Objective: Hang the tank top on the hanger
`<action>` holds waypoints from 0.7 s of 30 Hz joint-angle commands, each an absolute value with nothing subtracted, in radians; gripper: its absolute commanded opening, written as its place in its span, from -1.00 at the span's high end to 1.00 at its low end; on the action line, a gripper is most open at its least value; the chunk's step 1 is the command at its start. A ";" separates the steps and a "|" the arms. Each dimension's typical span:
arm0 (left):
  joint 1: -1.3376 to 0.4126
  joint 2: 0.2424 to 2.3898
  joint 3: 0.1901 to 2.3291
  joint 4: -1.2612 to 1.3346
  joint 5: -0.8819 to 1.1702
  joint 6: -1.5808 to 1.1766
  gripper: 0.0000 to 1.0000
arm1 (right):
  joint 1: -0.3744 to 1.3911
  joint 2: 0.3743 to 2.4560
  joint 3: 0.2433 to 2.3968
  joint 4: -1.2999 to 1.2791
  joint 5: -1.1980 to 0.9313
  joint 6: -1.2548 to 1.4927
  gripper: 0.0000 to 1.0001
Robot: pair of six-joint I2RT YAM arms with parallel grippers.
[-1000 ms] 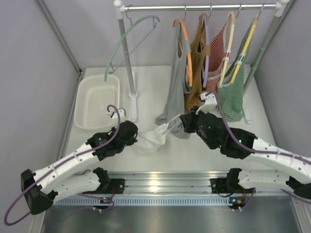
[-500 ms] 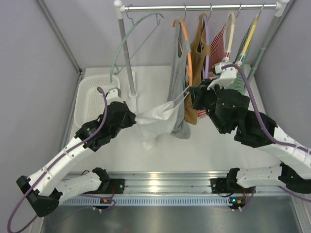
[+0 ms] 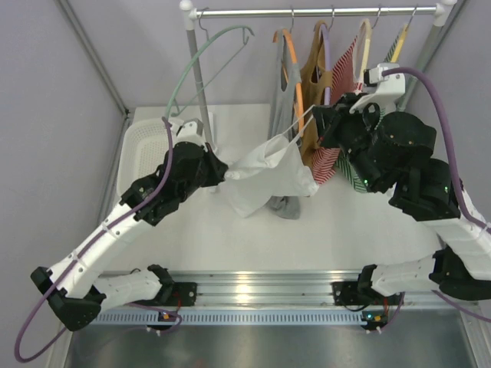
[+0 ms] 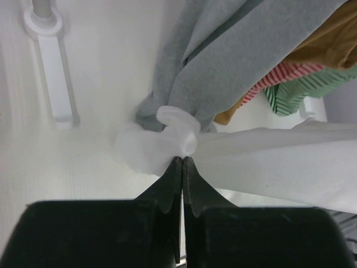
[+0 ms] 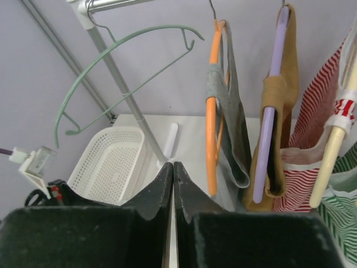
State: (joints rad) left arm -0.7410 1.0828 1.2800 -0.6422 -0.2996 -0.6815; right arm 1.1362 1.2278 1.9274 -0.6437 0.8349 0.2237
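Observation:
The white tank top (image 3: 268, 175) hangs in the air, stretched between both grippers in front of the rack. My left gripper (image 3: 223, 173) is shut on a bunched edge of it; in the left wrist view the fingertips (image 4: 182, 160) pinch the white fabric (image 4: 268, 167). My right gripper (image 3: 319, 127) is shut on its thin strap, higher up and close to the hung clothes. In the right wrist view the gripper (image 5: 173, 165) shows closed jaws with only a sliver of white at the tips. The sage-green hanger (image 3: 201, 57) hangs bare at the rail's left end, up and to the left of the right gripper (image 5: 125, 53).
On the rail (image 3: 307, 11) hang a grey top on an orange hanger (image 3: 288, 96), a brown top on a purple hanger (image 3: 314, 77) and striped tops (image 3: 347, 73). A white basket (image 3: 146, 149) sits at the left. The rack pole (image 3: 198, 84) stands beside it.
Both arms have risen and carried the tank top off the table. The right gripper has moved up and back toward the rail, and the cloth now spans between the grippers.

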 commanded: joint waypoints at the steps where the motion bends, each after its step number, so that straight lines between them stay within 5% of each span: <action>1: -0.736 1.071 1.178 -0.637 -0.247 -0.686 1.00 | 1.127 1.209 1.840 -0.710 0.766 0.320 1.00; 10: -0.678 1.081 0.718 -0.447 -0.124 -0.770 1.00 | 1.255 1.132 1.039 -0.485 0.565 0.754 1.00; 21: -0.549 1.203 0.650 -0.350 -0.089 -0.733 1.00 | 1.382 1.379 0.960 -0.126 0.390 0.798 1.00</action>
State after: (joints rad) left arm -0.5911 1.1824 0.6273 -0.4339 -0.1081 -0.7544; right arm 1.3563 1.3579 0.9234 -0.3244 0.4534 0.7883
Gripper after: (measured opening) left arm 0.012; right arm 0.004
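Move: Both grippers hold the white tank top in the air. The bare table patch it goes down onto is about 4 cm back, 8 cm right and 31 cm below the left gripper; from the right one it is level, some 13 cm left and 53 cm down. From the left, the grey top's hem is about 4 cm ahead, 14 cm right, 27 cm down; the rack foot 13 cm ahead, 6 cm left, 30 cm down. Swing both closed grippers down fast towards the table, keeping the pinch on the white tank top. Bring the right one down about 40 cm, drawing it back and left towards the left gripper, and tip its fingers down while turning counter-clockwise. Lower the left some 26 cm, slightly back and left, tipping its fingers down about 30 degrees. ##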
